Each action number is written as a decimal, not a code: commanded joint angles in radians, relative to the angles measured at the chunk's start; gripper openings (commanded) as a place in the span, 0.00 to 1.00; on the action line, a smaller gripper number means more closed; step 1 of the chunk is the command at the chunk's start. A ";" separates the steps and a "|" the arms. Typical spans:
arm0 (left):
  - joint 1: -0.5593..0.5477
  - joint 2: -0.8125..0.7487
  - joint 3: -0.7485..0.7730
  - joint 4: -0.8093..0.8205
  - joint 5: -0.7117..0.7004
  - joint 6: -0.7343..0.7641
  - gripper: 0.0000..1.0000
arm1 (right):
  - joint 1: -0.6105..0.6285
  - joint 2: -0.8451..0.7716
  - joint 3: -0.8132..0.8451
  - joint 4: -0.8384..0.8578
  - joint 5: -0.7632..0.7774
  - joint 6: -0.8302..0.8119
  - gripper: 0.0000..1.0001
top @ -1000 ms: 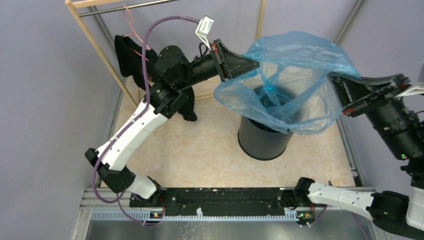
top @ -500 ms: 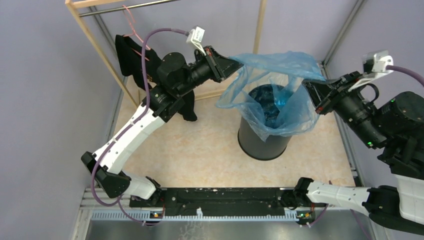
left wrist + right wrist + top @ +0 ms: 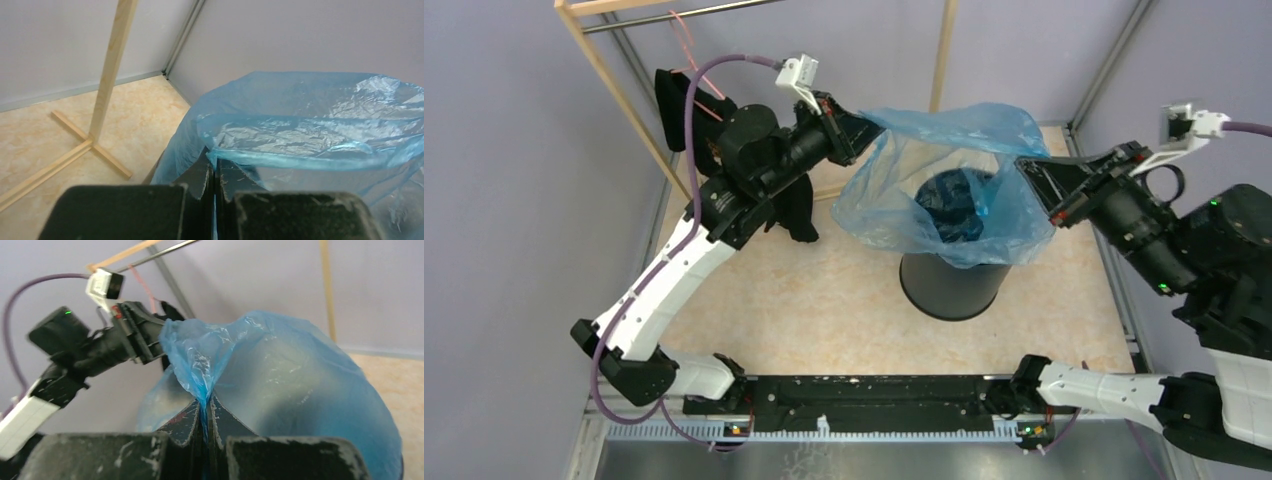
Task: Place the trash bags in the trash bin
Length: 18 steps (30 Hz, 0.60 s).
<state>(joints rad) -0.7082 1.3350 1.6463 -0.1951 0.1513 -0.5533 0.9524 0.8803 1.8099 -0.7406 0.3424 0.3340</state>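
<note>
A translucent light-blue trash bag (image 3: 944, 180) hangs spread open over the round dark trash bin (image 3: 952, 285), its lower part sagging into the bin's mouth. My left gripper (image 3: 876, 122) is shut on the bag's left rim, with blue film pinched between its black fingers (image 3: 206, 175). At the right rim my right gripper (image 3: 1024, 165) is likewise shut on a bunched fold of the trash bag (image 3: 210, 355), film running down between the fingers (image 3: 226, 422). The left arm (image 3: 95, 347) shows across the bag in the right wrist view.
A wooden frame (image 3: 619, 95) with a metal rail stands at the back left; a black shirt (image 3: 686, 110) hangs from it behind the left arm. A wooden post and foot (image 3: 107, 85) stand on the beige floor. Purple walls close in on both sides.
Both grippers have come down and drawn the bag lower over the bin. The left gripper shifted left, the right wrist turned and moved inward. The bag's mouth sits flatter and narrower.
</note>
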 commanded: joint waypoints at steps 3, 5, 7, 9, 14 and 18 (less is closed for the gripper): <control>0.002 0.123 0.118 -0.037 -0.081 0.125 0.00 | -0.006 0.089 -0.038 0.041 0.204 0.033 0.00; 0.003 0.153 0.154 -0.058 -0.099 0.155 0.03 | -0.006 0.106 -0.018 0.051 0.110 0.056 0.00; 0.003 0.171 0.171 -0.067 -0.064 0.176 0.10 | -0.006 0.132 0.027 0.038 0.047 0.078 0.00; 0.002 0.174 0.176 -0.070 0.012 0.209 0.21 | -0.006 0.146 0.053 0.027 0.043 0.077 0.00; 0.002 0.080 0.157 -0.128 0.073 0.311 0.47 | -0.006 0.149 0.059 0.004 0.139 0.046 0.00; 0.003 -0.019 0.085 -0.127 0.091 0.320 0.48 | -0.006 0.162 0.019 0.013 0.212 0.037 0.00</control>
<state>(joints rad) -0.7063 1.4597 1.7523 -0.3458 0.1944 -0.2924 0.9524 1.0439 1.8210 -0.7483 0.4725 0.3859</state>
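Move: The left hand pinches the blue trash bag's rim; the trash bin's mouth lies about 17 cm to its right, 5 cm ahead and some 23 cm below. The black shirt hangs roughly 27 cm to its left and 10 cm farther out; the rack's right foot stands about 31 cm ahead and 14 cm right, on the floor. From the right hand, also pinching the bag, the bin's mouth is about 17 cm ahead, 1 cm right and 28 cm down. Forward and down by about 5 cm, then part-way back, goes the left hand above and left of the bin, rolling some 15 degrees so its left side rises while its fingers open about halfway and give up their pinch on the bag's rim. The right hand keeps its shut grip and carries its side forward about 5 cm, leftward and a little down, towards the bin's mouth and the left hand. ##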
